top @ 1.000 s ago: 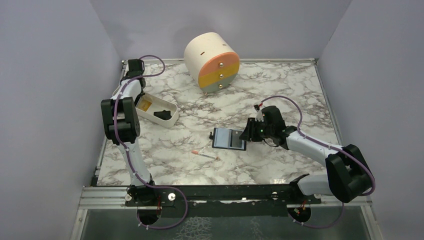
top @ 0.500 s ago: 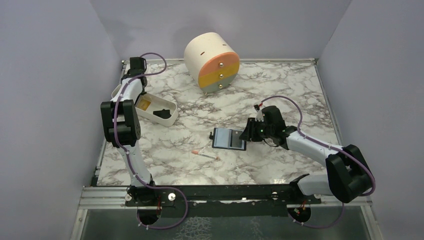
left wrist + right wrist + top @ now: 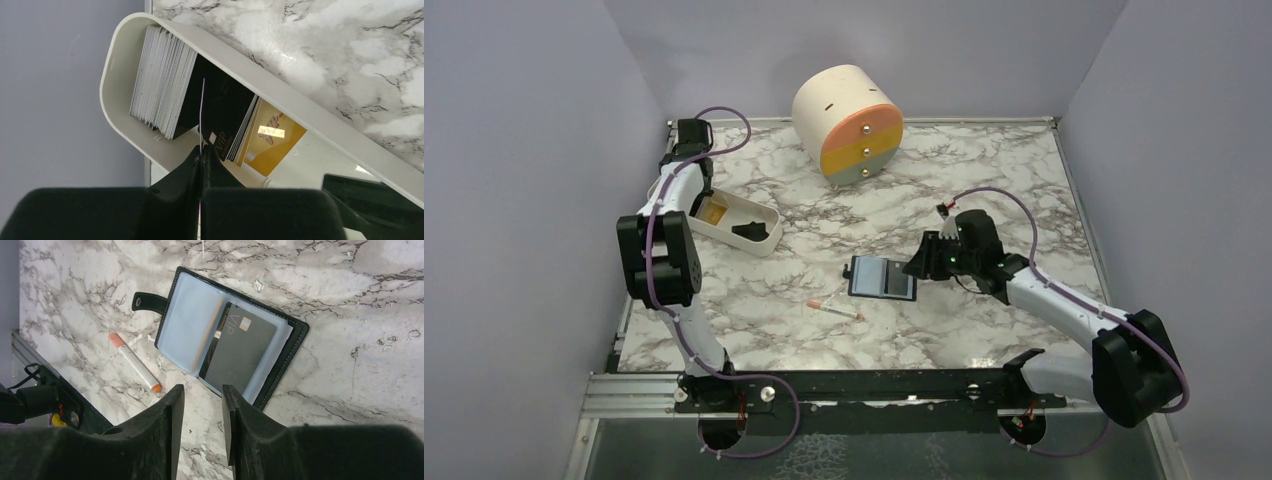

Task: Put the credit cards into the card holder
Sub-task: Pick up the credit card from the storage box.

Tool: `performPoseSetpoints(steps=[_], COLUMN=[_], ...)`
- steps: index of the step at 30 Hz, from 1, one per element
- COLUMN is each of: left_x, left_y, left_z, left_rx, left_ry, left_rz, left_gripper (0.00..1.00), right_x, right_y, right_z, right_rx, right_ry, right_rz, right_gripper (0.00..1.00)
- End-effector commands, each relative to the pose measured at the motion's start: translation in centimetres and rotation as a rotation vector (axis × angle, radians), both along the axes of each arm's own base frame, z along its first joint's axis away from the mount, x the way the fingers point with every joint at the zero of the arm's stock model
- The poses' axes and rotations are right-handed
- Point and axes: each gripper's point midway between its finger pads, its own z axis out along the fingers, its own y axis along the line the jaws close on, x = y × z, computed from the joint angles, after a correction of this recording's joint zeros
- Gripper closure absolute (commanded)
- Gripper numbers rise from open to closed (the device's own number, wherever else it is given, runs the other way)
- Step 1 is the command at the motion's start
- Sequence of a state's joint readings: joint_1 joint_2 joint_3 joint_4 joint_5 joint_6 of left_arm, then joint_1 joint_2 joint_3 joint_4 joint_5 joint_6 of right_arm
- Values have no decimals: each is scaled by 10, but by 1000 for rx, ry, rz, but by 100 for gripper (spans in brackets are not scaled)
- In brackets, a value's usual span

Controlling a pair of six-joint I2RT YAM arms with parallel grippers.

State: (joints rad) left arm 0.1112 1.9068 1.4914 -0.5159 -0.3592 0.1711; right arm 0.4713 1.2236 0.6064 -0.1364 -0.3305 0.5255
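Observation:
The credit cards stand as a stack (image 3: 160,80) in the white tray (image 3: 120,55) at the table's left, with a black VIP card (image 3: 225,115) and an orange-yellow one (image 3: 275,142) leaning beside them. My left gripper (image 3: 201,150) is lifted above the tray (image 3: 724,238), shut on one card (image 3: 202,110) seen edge-on as a thin white line. The black card holder (image 3: 881,277) lies open mid-table, a dark grey card (image 3: 242,352) in its clear sleeve (image 3: 190,320). My right gripper (image 3: 202,392) hovers open just beside the holder's right edge, nothing between its fingers.
A thin white stick with orange ends (image 3: 834,309) lies just left of and nearer than the holder. A round cream drawer unit (image 3: 849,123) stands at the back centre. A black object (image 3: 749,230) sits in the tray's right end. Walls enclose the table on three sides.
My left gripper has shut on a card in the tray and its arm has shifted slightly. The right arm's elbow moved a little right; its jaws stayed open.

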Motion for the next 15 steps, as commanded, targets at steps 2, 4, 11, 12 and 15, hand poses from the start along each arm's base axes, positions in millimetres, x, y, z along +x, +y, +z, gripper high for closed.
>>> performPoseSetpoints(steps=[2, 4, 11, 12, 15], left_x=[-11, -13, -24, -25, -27], left_y=[-17, -21, -63, -75, -112], left_z=[45, 62, 108, 112, 127], left_rx=[-117, -153, -398, -462, -644], left_ry=[-133, -192, -352, -362, -392], left_rz=[59, 88, 76, 50, -60], left_gripper=[100, 100, 100, 100, 100], right_x=[-4, -5, -5, -5, -6], right_y=[5, 6, 13, 14, 20], right_z=[17, 24, 48, 52, 65], right_rx=[40, 55, 105, 118, 166], right_ry=[-28, -39, -64, -69, -79], right_rz=[29, 33, 48, 51, 62], right_gripper=[66, 66, 66, 66, 66])
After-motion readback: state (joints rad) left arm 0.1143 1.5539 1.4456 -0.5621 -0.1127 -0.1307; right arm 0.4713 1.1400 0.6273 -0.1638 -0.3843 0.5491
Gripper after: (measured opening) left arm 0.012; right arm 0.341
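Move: My left hand already pinches a card over the storage box; the card holder it goes to lies about 43 cm to its right, 20 cm back and 8 cm below. The box's middle is some 6 cm right, 4 cm back and 6 cm down, with the gold cards 5 cm right and 3 cm back. The marker lies 33 cm right and 27 cm back. From my right hand the holder is about 5 cm left, 1 cm ahead and 7 cm below. I keep the card pinched in my left hand and lift it steeply away from the storage box, about 12 cm up, gathering speed and drifting some 5 cm right and a little back. Meanwhile that wrist turns roughly 30 degrees, swinging the fingertips outward and to the right. My empty right hand rises about 3 cm off the card holder, fingers still part open. ##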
